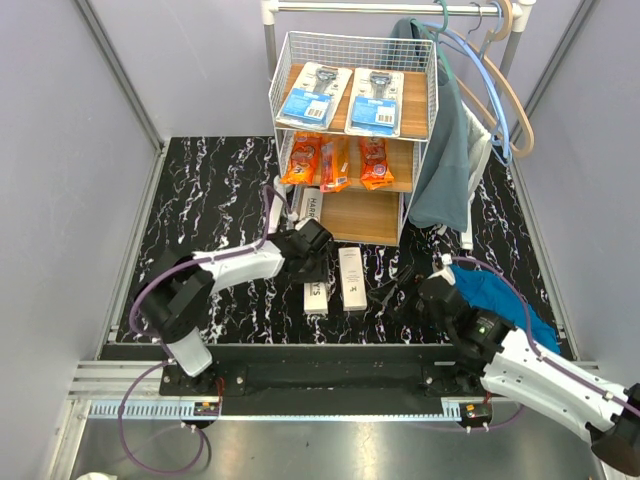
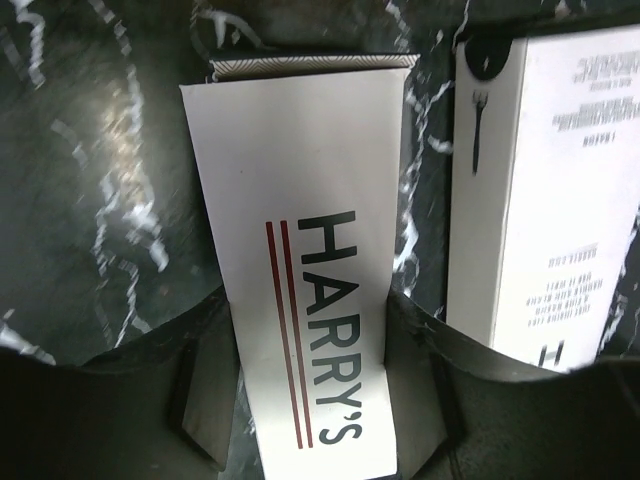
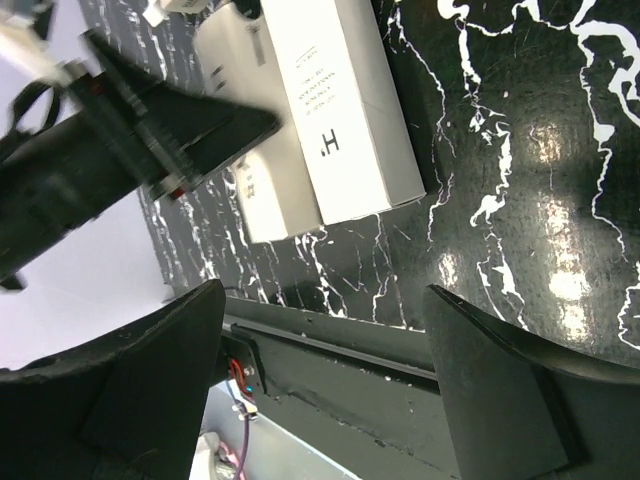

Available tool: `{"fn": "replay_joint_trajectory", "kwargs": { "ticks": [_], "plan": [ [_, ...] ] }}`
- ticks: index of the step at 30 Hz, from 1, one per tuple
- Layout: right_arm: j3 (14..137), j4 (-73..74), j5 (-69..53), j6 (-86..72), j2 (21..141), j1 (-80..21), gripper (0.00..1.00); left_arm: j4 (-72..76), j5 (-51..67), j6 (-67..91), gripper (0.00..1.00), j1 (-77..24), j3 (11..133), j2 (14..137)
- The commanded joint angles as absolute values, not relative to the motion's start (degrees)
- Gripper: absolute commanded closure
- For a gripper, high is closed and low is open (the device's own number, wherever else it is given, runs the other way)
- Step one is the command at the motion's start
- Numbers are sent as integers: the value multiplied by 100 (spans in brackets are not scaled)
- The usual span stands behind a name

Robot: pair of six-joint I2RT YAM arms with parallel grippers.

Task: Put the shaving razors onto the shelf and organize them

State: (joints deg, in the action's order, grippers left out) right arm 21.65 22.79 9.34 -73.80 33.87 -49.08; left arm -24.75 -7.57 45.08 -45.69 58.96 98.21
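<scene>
The shelf [image 1: 282,100] holds two blue-and-white razor cards [image 1: 313,95] on top, three orange bags [image 1: 336,160] on the middle board and one white HARRY'S box [image 1: 312,207] at the bottom left. My left gripper [image 1: 310,252] [image 2: 308,300] is shut on a second HARRY'S box [image 1: 316,297] [image 2: 300,230] in front of the shelf, one finger on each long side. A third white box [image 1: 351,278] [image 2: 550,190] [image 3: 340,110] lies just to its right. My right gripper [image 1: 400,290] [image 3: 325,295] is open and empty, right of that box near the front edge.
A white clothes rail [image 1: 390,8] with hangers and a grey-green garment [image 1: 445,160] stands right of the shelf. A blue cloth [image 1: 500,295] lies on the black marbled table [image 1: 210,200] by the right arm. The left arm's gripper shows in the right wrist view [image 3: 150,130].
</scene>
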Motion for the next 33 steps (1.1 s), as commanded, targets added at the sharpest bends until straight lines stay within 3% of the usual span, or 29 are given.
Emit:
{"fn": "replay_joint_trajectory", "kwargs": {
  "ticks": [1, 13, 22, 33],
  "plan": [
    [2478, 1917, 809, -7199, 3795, -4931, 11, -2531, -905, 4526, 51, -4553, 5713, 8836],
    [3277, 731, 633, -6742, 5421, -5247, 9, -3032, -844, 4913, 50, -4325, 5090, 6866],
    [4270, -535, 712, -6364, 7082, -5985, 7, -3243, -37, 4518, 50, -2569, 4431, 5793],
    [5422, -2064, 325, -6056, 9201, -6495, 9, -3402, 974, 4324, 49, -1336, 4245, 5326]
  ]
}}
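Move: The left hand already grips the middle Harry's box on the marble; the clear spot it is taken to lies about 16 cm to its left, level fore and aft, some 10 cm higher. The other Harry's box lies about 8 cm to its right, level with it, and the shelf box 15 cm ahead, 1 cm left. From the open right hand, the gripped box is roughly 15 cm left, straight across, 7 cm lower. Gripping the box, left lifts about 11 cm, then swings 15 cm left; open right hand follows leftward towards it. ##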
